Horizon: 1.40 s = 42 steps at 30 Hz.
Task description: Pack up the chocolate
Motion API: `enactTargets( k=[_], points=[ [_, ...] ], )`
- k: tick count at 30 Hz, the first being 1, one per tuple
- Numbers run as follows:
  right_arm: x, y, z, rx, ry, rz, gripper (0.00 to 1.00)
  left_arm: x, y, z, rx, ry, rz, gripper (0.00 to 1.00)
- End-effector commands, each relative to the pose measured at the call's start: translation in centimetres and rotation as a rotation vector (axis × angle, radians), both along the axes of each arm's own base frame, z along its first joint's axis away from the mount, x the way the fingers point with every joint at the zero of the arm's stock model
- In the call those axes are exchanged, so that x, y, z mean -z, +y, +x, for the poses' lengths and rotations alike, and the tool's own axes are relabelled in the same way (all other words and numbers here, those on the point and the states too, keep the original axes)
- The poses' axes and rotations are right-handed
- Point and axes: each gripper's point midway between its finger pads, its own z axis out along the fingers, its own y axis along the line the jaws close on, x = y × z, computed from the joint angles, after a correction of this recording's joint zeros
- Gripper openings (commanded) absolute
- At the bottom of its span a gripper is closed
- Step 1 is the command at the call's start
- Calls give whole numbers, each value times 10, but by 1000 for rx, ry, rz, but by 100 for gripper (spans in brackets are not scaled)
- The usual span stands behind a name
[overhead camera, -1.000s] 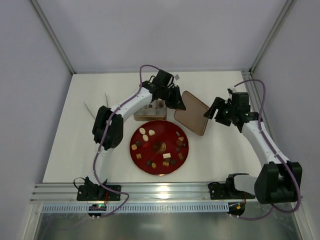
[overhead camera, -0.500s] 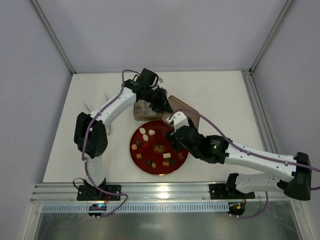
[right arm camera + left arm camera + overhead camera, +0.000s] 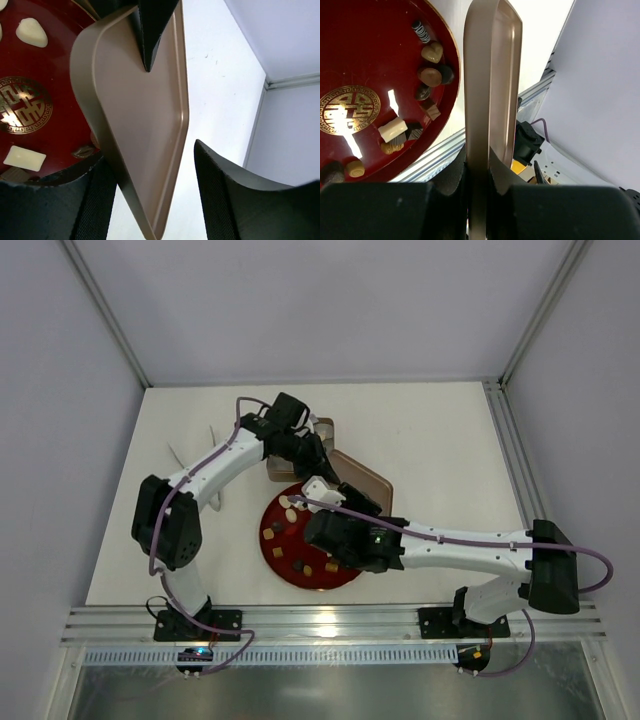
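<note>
The chocolate (image 3: 283, 508) lies as several small brown, tan and cream pieces on a round red plate (image 3: 276, 562); it also shows as chocolate (image 3: 431, 51) and chocolate (image 3: 31, 31) in the wrist views. My left gripper (image 3: 316, 466) is shut on the rim of a tan metal lid (image 3: 368, 484), holding it tilted on edge over the plate's far right side. The left gripper (image 3: 479, 170) pinches the lid (image 3: 490, 75). My right gripper (image 3: 150, 160) stands open astride the lid's (image 3: 140, 125) lower corner, with a gap at its right finger.
A gold box base (image 3: 281, 469) with white paper cups sits behind the plate, mostly hidden by the left arm. The right arm (image 3: 450, 540) stretches across the plate's near right side. A metal rail (image 3: 320, 620) runs along the near table edge.
The right arm swung from the right side across to the plate and brought its jaws around the lid. The left gripper carried the lid left and tipped it up on edge.
</note>
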Motion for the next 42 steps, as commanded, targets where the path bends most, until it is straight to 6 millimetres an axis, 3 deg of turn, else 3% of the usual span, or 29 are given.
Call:
enactTargets(
  k=[1,4,12,15,19,20,23,24,27,30,33,37,38,40,42],
  points=[
    [-32,1,9,14,-101,-29,60,-37,-3,-12,36,-44,-96,0],
    [-32,4,8,-7,-103,-49,58,-38,-3,-13,44,-43,-104,0],
    [-18,4,10,-6,-120,-148,37,-45,-3,-16,52,-52,-119,0],
    [-21,4,12,10,-136,-155,26,-46,-2,-17,53,-56,-121,1],
    [-26,3,14,26,-158,-169,4,-51,-1,-19,60,-67,-132,6],
    [-28,2,14,30,-163,-169,4,-52,1,-18,60,-72,-136,9],
    [-36,1,14,36,-170,-155,4,-61,4,-18,69,-103,-140,38],
    [-38,1,14,34,-165,-143,4,-63,6,-16,67,-118,-128,56],
    [-47,-1,11,28,-147,-96,4,-79,19,-3,64,-237,-60,80],
    [-55,1,5,-1,-99,-29,4,-99,37,24,3,-337,-47,87],
    [-62,5,1,-26,-50,15,4,-131,52,51,-61,-408,-113,88],
    [-65,11,3,-54,35,88,4,-176,92,97,-189,-524,-160,88],
    [-68,22,1,-99,87,147,4,-185,101,104,-217,-552,-157,88],
    [-78,17,19,-74,140,286,4,-205,121,118,-298,-633,-115,88],
    [-97,38,25,-187,246,492,4,-214,148,128,-384,-683,-59,88]
  ],
)
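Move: The left hand holds the lid tilted, its middle some 8 cm to that hand's right, about level fore and aft and 3 cm lower. The right hand's open fingers already straddle the lid's near edge, the middle about 6 cm ahead, 1 cm left. From the right hand, the red plate's middle lies 1 cm ahead, 8 cm left and the chocolate box's 26 cm ahead, 14 cm left, both roughly 17 cm below. The right hand stays almost in place, tilting some 10 degrees with its right side rising as its fingers close and pinch the lid's near edge, while the left hand keeps its hold and rises a couple of centimetres. Only then do the left fingers open wide and let go, that hand pulling away up, forward and left by roughly 15, 12 and 11 cm, and the right hand, still gripping, lifts the lid about 5 cm, rolling back. ##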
